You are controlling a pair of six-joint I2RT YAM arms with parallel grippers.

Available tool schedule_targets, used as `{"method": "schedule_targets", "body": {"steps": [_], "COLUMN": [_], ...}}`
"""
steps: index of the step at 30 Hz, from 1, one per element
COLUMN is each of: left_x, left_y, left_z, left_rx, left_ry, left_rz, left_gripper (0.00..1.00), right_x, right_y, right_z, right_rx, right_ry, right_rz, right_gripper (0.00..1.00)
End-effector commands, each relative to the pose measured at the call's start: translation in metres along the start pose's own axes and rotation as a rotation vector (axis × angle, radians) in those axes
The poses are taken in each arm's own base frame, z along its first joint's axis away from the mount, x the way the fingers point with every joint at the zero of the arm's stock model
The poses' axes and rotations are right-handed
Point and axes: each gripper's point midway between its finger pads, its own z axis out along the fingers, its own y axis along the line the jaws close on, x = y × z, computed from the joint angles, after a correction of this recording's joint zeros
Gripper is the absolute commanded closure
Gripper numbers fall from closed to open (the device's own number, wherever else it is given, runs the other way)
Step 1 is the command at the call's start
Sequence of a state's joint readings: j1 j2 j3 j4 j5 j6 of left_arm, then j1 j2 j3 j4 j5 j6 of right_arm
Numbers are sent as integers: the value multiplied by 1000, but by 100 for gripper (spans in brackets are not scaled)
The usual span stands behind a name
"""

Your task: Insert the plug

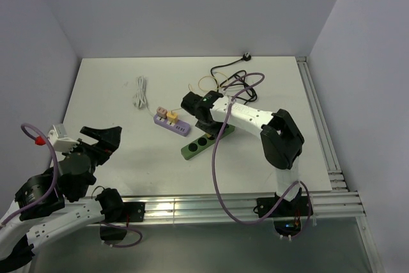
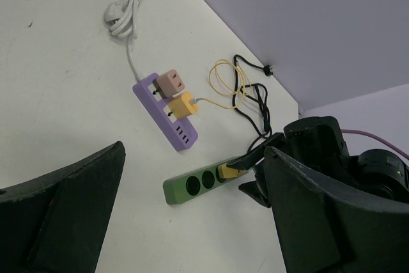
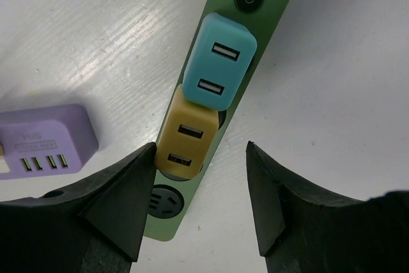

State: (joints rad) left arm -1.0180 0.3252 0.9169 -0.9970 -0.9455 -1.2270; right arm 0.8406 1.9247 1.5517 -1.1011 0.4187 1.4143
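A green power strip [image 1: 203, 141] [image 3: 268, 4] lies mid-table. A yellow plug [image 3: 187, 133] [image 2: 229, 171] sits in one of its sockets, right beside a blue plug [image 3: 219, 62]. My right gripper [image 3: 200, 151] [image 1: 203, 123] hovers over the yellow plug with its jaws on either side. The left finger [image 3: 121, 190] touches the plug's edge, while a wide gap separates the right finger [image 3: 281, 196] from it. An empty socket [image 3: 167, 199] shows below the plug. My left gripper [image 2: 195, 151] [image 1: 102, 139] is open and empty, at the near left, far from the strip.
A purple power strip [image 1: 172, 124] with a pink adapter [image 1: 162, 114] and a yellow adapter [image 1: 172, 117] lies left of the green one. A coiled white cable [image 1: 140, 92] lies farther back. Black and yellow cables [image 1: 230, 78] tangle behind the right arm. Metal rails [image 1: 319, 126] line the right edge.
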Motion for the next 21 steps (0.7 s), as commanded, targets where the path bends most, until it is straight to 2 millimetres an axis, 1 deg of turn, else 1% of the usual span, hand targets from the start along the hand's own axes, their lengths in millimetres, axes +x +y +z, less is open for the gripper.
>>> {"method": "schedule_targets", "body": {"steps": [1,8,11,12,14,15,17,19,20,21], "left_x": [-7,-8,-8,-8,-7,-8,-8,-8,-8,-8], "left_y": [-13,-13,-14,-14,-14,-14,-15,-15,-15,-14], "left_z": [-2,-2,-2,-2,-2,-2,-2,-3,-3,-3], "left_rx": [27,26,26,27,25,26,28,29,28,25], "left_ry": [-3,-6,-4,-3,-2,-3,-2,0,0,1], "left_rz": [-7,-4,-3,-3,0,-4,-4,-4,-4,-5], "left_gripper": [5,5,5,5,5,5,5,5,5,5], "right_x": [-11,-14,-14,-14,-14,-14,-11,-8,-3,-1], "right_y": [6,10,9,9,9,9,7,3,-3,-5], "right_z": [-4,0,3,4,5,6,10,14,21,25], "right_rx": [-32,-44,-35,-32,-33,-31,-9,8,28,33], "right_ry": [-15,-6,-7,-5,-4,-2,-1,4,13,17], "right_rz": [25,35,34,31,32,31,23,13,1,-4], "right_gripper": [35,38,44,49,51,57,63,83,94,100]}}
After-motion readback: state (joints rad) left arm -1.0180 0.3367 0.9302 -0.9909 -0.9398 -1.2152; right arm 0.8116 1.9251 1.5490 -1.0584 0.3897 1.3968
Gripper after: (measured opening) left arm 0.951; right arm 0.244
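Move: The yellow plug on the green strip is between the open right fingers, its middle about 1 cm ahead of the hand point and roughly level with it. The turquoise plug sits some 3 cm ahead and 4 cm right; the strip's free left end is about 4 cm back and 6 cm left. The purple strip lies about 4 cm ahead and 12 cm left. From the left hand, the yellow plug is around 12 cm ahead, 24 cm right and 22 cm below. Ease the right gripper level and forward about 1 cm to centre it over the yellow plug, fingers still pointing steeply down. Then hold it there and close the fingers from roughly two-thirds open to about a quarter, so both pads come onto the plug's sides and pinch the half nearer the strip's free left end. ##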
